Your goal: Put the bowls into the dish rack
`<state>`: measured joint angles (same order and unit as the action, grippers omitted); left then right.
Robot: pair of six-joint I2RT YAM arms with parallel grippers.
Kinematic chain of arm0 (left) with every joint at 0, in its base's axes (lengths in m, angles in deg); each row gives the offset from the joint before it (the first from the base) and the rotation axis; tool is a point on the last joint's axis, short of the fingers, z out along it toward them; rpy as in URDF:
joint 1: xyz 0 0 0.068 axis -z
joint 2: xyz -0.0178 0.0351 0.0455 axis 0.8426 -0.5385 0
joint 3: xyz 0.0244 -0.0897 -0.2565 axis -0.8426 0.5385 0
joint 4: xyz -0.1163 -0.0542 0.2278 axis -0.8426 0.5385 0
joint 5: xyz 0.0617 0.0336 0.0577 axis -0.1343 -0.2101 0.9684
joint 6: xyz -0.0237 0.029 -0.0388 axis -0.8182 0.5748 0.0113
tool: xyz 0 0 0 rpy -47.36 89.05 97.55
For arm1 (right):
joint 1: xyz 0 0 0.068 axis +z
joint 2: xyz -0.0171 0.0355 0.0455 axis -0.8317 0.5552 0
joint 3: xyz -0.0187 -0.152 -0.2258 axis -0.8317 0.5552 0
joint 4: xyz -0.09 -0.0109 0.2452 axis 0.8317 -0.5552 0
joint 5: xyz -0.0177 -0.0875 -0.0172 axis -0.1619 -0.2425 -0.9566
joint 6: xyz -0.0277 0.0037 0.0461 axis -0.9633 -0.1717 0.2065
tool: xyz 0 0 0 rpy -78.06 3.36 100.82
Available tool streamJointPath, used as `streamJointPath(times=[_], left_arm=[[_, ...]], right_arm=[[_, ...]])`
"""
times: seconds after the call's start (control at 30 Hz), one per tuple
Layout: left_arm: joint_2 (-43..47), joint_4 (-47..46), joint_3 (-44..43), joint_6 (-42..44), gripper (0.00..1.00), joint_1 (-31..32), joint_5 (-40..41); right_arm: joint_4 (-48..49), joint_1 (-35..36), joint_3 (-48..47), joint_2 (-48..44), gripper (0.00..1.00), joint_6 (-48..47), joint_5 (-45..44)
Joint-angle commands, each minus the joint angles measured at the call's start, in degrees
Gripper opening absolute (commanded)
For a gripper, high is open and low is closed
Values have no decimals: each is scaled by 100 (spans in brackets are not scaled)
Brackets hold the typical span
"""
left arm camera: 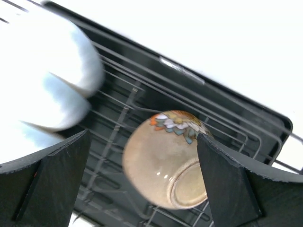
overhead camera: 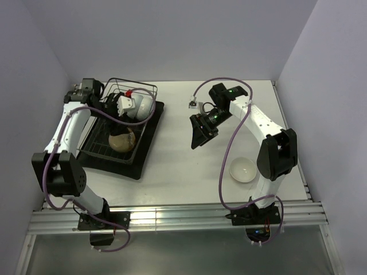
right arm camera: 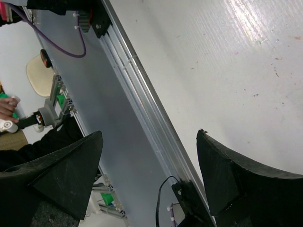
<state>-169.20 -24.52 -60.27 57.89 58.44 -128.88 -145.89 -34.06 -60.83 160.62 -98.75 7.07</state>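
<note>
The dish rack (overhead camera: pixel 97 150), a dark wire basket on a black tray, stands at the left. In it, white bowls (overhead camera: pixel 139 106) lean together at the far end and a tan bowl (overhead camera: pixel 121 140) lies tilted, foot up. My left gripper (overhead camera: pixel 116 110) hovers open and empty over the rack. In the left wrist view its jaws (left arm camera: pixel 142 137) frame the tan bowl (left arm camera: pixel 161 161) without touching it; the white bowls (left arm camera: pixel 47 80) are blurred at left. One white bowl (overhead camera: pixel 243 170) sits on the table at the right. My right gripper (overhead camera: pixel 199 136) hangs open and empty above mid-table, left of that bowl.
The right wrist view shows its open gripper (right arm camera: pixel 149 133) over the white table (right arm camera: pixel 236 71) and the aluminium rail (right arm camera: pixel 142 113) at the near edge. A red piece (overhead camera: pixel 130 91) sits on my left arm's cable, above the rack. Walls close in on both sides.
</note>
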Motion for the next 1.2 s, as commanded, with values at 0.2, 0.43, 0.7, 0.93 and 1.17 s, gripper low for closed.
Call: streamJointPath(times=[0.2, 0.43, 0.7, 0.93, 1.17], left_arm=[[1298, -1551, -139, -2773, 100, 39, -45], [1861, -2010, 265, -5233, 99, 39, 175], [1984, -1631, 652, -5624, 100, 39, -18], [2511, -1886, 1205, -5430, 100, 39, -54], [2573, -2000, 1355, -5763, 100, 39, 25]], right_arm=[[72, -594, 358, -560, 85, -337, -643], [222, -1465, 1167, -1060, 83, -706, -1881], [687, -2151, 1948, -1334, 78, -961, -3498], [1083, -2635, 2573, -1281, 68, -1322, -4132], [1540, -2740, 3022, -1105, 60, -1384, -4449]])
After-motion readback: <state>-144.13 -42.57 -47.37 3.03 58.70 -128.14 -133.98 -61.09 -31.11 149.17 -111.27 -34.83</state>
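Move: The last white bowl lies alone on the bare table, about 22 cm to the right hand's right, 6 cm nearer the base and some 16 cm below. From the left hand that same bowl is far off, roughly 47 cm to its right, 17 cm back and 16 cm lower. The patterned bowl, already released in the rack, sits just under the left hand, about 3 cm back, 2 cm right and 9 cm down. Empty, the right hand sweeps some 25 cm right and sinks about 13 cm to the far side of the last white bowl, rolling about 40 degrees until its fingers point nearly straight down and closing them partway; whether they touch the rim can't be made out. The left hand, wide open, rises about 12 cm clear of the patterned bowl, then draws back 5 cm and dips slightly, having turned some 30 degrees counter-clockwise. ##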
